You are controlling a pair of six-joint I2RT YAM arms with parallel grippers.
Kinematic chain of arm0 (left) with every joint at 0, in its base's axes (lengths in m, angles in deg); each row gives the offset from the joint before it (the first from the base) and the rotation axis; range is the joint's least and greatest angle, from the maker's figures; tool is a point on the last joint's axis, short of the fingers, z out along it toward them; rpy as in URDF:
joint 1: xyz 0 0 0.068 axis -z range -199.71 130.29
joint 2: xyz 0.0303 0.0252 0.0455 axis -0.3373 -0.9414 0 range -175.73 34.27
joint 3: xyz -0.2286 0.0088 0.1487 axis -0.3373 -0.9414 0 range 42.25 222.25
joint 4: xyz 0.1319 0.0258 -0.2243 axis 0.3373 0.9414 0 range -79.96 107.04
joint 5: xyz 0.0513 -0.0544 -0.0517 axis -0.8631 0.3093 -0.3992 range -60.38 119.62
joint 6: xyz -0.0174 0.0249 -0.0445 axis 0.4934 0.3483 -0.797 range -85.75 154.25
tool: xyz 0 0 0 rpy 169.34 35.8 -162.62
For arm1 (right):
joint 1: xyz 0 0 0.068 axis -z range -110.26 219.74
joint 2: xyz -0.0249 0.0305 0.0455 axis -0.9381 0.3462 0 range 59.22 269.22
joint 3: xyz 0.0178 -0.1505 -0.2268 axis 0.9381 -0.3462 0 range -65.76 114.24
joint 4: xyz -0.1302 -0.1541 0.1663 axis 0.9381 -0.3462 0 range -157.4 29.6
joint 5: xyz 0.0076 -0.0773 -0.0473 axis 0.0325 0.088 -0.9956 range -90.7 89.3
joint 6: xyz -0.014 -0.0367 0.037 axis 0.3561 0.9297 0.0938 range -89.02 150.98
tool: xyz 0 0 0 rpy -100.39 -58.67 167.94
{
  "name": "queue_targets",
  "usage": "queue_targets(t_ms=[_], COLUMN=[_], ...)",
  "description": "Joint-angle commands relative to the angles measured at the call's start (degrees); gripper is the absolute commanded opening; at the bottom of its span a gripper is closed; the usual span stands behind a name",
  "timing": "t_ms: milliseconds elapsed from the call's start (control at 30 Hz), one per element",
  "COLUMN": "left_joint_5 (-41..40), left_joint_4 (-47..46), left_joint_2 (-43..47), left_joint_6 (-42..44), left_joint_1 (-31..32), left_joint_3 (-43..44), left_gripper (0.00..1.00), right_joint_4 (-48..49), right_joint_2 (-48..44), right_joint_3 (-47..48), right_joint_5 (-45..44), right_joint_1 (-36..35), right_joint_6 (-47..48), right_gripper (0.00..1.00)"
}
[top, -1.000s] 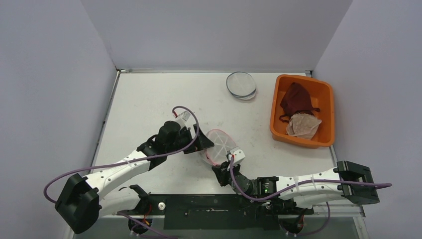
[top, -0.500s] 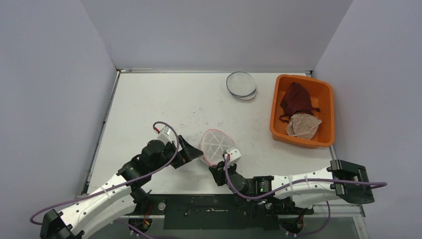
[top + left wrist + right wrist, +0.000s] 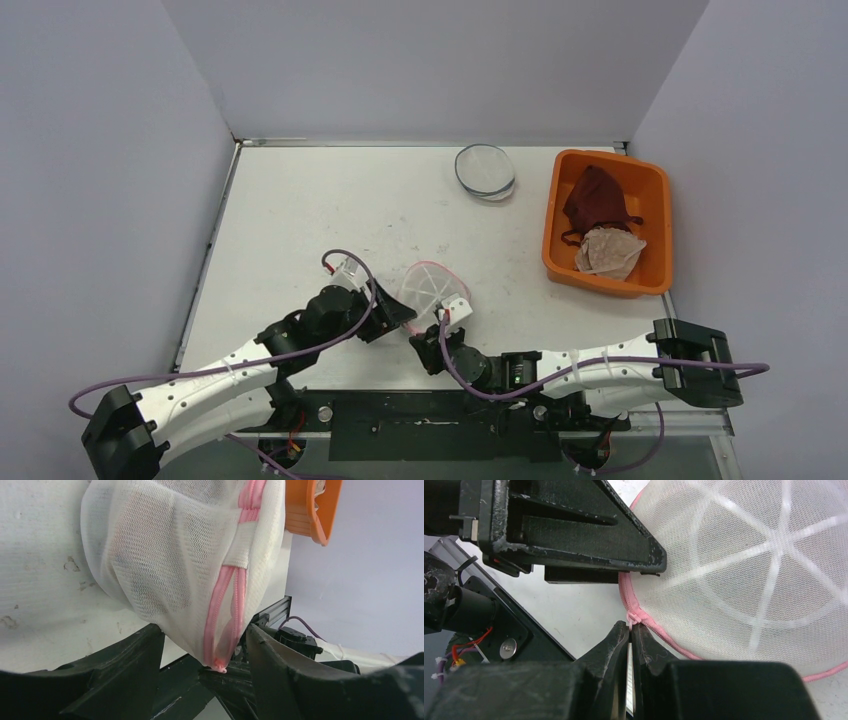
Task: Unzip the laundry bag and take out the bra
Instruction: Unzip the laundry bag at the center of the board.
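Observation:
The laundry bag (image 3: 430,288) is a white mesh dome with a pink zipper, lying near the table's front edge. My right gripper (image 3: 432,338) sits at its near rim, shut on the pink zipper pull (image 3: 631,619), which pokes out between the fingertips. My left gripper (image 3: 398,318) is at the bag's left side. In the left wrist view its jaws stand wide apart astride the bag's (image 3: 170,565) lower edge, and the zipper end (image 3: 218,666) hangs between them. The zipper looks partly open. I cannot make out the bra through the mesh.
An orange bin (image 3: 655,190) at the right holds a maroon garment (image 3: 597,200) and a beige one (image 3: 608,250). A flat round mesh bag (image 3: 485,170) lies at the back. Grey walls enclose the table. A black rail (image 3: 420,412) runs along the near edge.
My left gripper drew back leftward, then came in again around the bag's left edge. The bag and my right gripper shifted slightly left, the pull still pinched.

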State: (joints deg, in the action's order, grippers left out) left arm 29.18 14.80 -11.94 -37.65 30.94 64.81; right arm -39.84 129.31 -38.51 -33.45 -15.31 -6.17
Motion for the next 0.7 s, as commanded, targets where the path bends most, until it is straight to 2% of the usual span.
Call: queue_targets(t_ms=[0, 133, 400, 667], left_joint_5=[-4.0, -5.8, -6.6, -5.3], left_joint_4=[-2.6, -1.9, -1.4, -1.9], left_joint_2=[-0.1, 0.0, -0.1, 0.6], left_joint_6=[0.4, 1.0, 2.1, 2.9], left_joint_1=[0.2, 0.2, 0.1, -0.4], left_joint_3=[3.4, 3.4, 3.9, 3.4], left_gripper=[0.53, 0.38, 0.01, 0.00], right_joint_4=[2.2, 2.1, -0.5, -12.0], right_joint_2=[-0.7, -1.0, -2.8, -11.1], right_joint_3=[1.8, 1.2, -0.1, -3.4], right_joint_5=[0.3, 0.3, -1.4, -8.2], right_joint_1=[0.3, 0.3, 0.3, 1.4], right_joint_6=[0.6, 0.2, -1.3, -5.8], right_gripper=[0.05, 0.05, 0.05, 0.05])
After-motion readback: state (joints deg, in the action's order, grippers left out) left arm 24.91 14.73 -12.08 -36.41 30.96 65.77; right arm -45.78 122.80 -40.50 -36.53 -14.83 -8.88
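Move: The pink zipper band of the laundry bag runs between the left hand's half-open fingers, about 1 cm ahead of their closing point; the bag's round mesh top is centred some 5 cm ahead, 6 cm right and 4 cm lower. The right fingers already hold the zipper pull, with that top centred about 8 cm ahead and 3 cm to the right. The blue-rimmed bag stands some 34 cm ahead and 14 cm right of the right hand. Easing forward about 1.5 cm, the left hand goes on closing its fingers until they pinch the pink zipper band just to the left of the pull. Held still until the left fingers are nearly shut, the right hand then sets off to the right with its grip on the pull kept, covering some 2.5 cm along the zipper and slightly forward. ##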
